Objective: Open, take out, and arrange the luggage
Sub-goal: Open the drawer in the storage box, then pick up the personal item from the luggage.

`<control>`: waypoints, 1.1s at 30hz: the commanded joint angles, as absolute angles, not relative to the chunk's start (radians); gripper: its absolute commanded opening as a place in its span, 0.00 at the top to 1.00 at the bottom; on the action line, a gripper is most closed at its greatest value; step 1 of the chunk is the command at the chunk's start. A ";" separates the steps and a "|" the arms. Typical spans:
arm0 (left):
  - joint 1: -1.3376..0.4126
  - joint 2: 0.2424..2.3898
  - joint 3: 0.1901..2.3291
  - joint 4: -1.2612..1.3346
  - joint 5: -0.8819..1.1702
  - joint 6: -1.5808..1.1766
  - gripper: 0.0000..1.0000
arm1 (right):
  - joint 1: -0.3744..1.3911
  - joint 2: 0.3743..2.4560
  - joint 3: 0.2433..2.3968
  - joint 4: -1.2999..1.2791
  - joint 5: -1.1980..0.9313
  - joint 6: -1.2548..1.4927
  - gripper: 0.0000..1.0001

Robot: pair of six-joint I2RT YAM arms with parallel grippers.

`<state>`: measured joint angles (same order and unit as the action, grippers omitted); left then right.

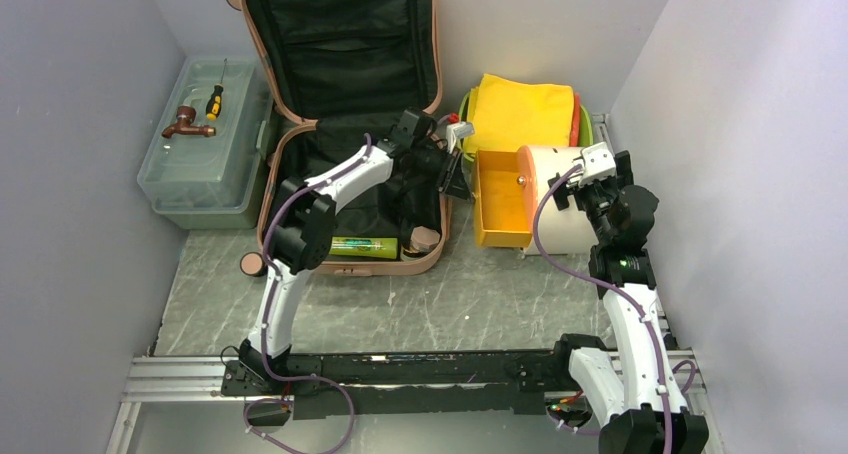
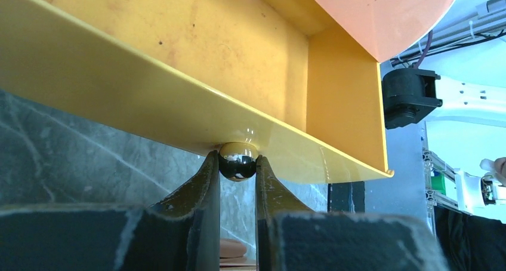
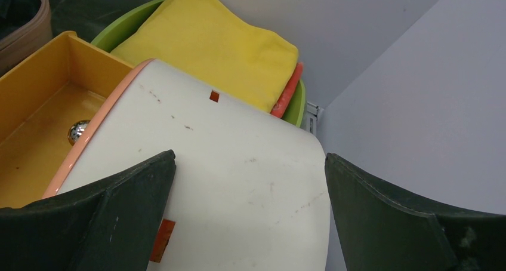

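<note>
The salmon-pink luggage (image 1: 340, 44) lies open at the back centre, its lid leaning on the wall and its black lining showing. My left arm reaches over the lower half to a yellow drawer (image 1: 500, 214) pulled out of a white box (image 1: 560, 204). In the left wrist view my left gripper (image 2: 237, 163) is shut on the drawer's shiny round knob (image 2: 238, 160), a finger touching each side. My right gripper (image 3: 250, 157) is open, its fingers spread wide just above the white box (image 3: 238, 181).
A green tube (image 1: 365, 246) and a round tan thing (image 1: 426, 239) lie in the luggage's lower half. A grey-green toolbox (image 1: 205, 144) with a screwdriver (image 1: 214, 102) stands back left. A yellow cloth (image 1: 525, 114) lies on a lime green tray (image 3: 128, 23) behind the drawer. Walls close in on both sides.
</note>
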<state>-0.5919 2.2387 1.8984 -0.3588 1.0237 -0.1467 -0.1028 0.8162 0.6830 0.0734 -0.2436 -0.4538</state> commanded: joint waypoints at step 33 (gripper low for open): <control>-0.463 1.830 1.727 -0.963 0.481 0.471 0.00 | -0.051 1.013 1.014 -0.790 -0.322 -0.591 0.00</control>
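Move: At the left fingertips is the drawer's knob, still pinched; the open drawer's middle lies about 8 cm to the right and 1 cm back. The green bottle in the suitcase is some 24 cm to the left, 12 cm back and 10 cm below the left hand, with the pink-topped jar about 9 cm left, 10 cm back and 9 cm down. From the right hand the bottle lies roughly 46 cm left, 15 cm back and 22 cm lower. Letting go of the knob, the left hand opens its fingers wide and swings about 17 cm left, away from the drawer and over the suitcase towards the green bottle. It arches up some 9 cm and then sinks again, its fingers tipping about 30 degrees steeper down. The right hand stays above the storage box, open, and tilts its fingers down nearly 20 degrees. ##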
